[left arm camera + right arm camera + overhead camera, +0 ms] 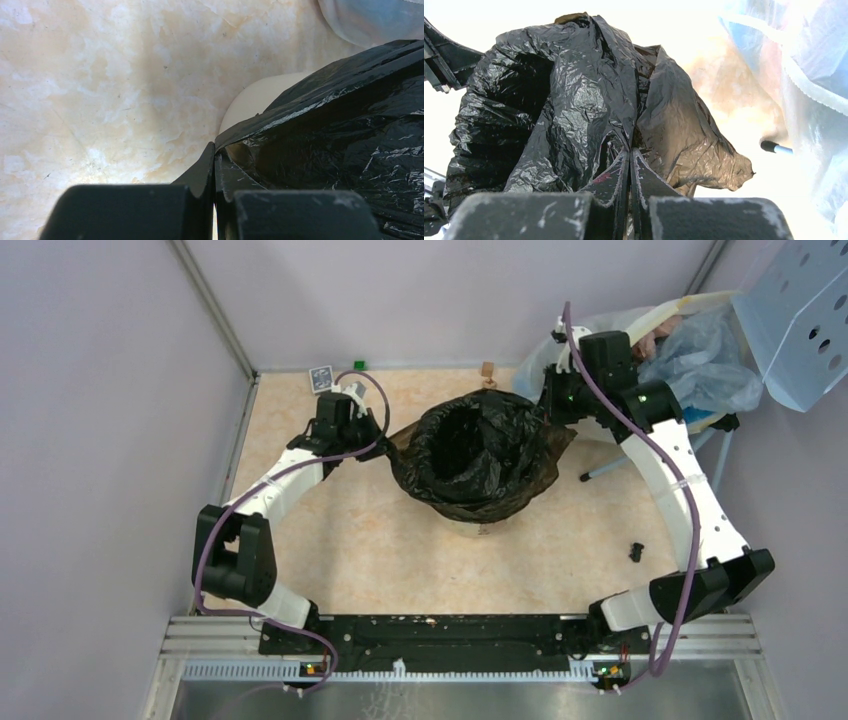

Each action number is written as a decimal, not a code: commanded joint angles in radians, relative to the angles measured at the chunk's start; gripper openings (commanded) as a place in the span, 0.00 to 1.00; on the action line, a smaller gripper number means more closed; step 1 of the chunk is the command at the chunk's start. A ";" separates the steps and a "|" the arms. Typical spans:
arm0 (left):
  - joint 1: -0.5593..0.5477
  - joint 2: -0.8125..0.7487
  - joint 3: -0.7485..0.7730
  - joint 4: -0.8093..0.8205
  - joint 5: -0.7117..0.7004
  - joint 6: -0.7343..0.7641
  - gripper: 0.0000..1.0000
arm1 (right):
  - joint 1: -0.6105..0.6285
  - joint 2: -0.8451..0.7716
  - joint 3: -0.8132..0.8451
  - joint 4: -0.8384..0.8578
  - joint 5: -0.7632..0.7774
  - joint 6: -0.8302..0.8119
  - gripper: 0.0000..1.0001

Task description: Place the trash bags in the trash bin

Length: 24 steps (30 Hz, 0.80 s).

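A glossy black trash bag (480, 455) is spread open over the small cream trash bin (480, 527), whose body shows only as a pale strip below the film. My left gripper (378, 440) is shut on the bag's left edge. In the left wrist view its jaws (215, 150) pinch the film beside the bin's cream wall (255, 97). My right gripper (550, 412) is shut on the bag's right edge. In the right wrist view its jaws (630, 152) clamp a fold of the bag (574, 100). The two grippers hold the bag mouth stretched wide.
A large translucent whitish sack (690, 355) and a perforated light-blue panel (800, 325) stand at the back right, close to my right arm. A black-tipped light-blue rod (600, 472) lies right of the bin. Small items sit by the back wall (320, 378) and a black piece (637, 552).
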 commanded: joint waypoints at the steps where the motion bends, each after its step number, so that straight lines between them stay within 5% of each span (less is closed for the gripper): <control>1: 0.003 -0.027 0.019 0.040 0.028 0.001 0.00 | -0.030 -0.039 -0.015 0.006 -0.034 0.014 0.00; 10: -0.011 -0.009 0.032 0.043 0.038 0.000 0.00 | -0.113 0.010 -0.031 -0.067 -0.022 -0.005 0.00; 24: -0.036 0.021 -0.032 0.108 0.112 -0.028 0.00 | -0.113 -0.084 -0.470 0.186 -0.100 0.048 0.00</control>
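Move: The trash bin, wrapped in the black bag, stands about 11 cm to the right gripper's left and 2 cm back, its middle some 20 cm below. Off to that gripper's right lie the clear bag, about 20 cm over, 12 cm farther out and 10 cm lower, and the stand's foot, roughly 16 cm over, 5 cm ahead and 31 cm down. From the left gripper the bin is some 17 cm right, 2 cm back and 5 cm lower. Keep the black bag's right edge pinched in the shut right gripper, draw it about 3 cm to the right, then sweep it down about 13 cm beside the bin's rim, easing slightly back and tipping the fingers some 15 degrees further down. Let the left gripper keep its hold on the bag's left edge and follow about 3 cm to the right, towards the bin. ##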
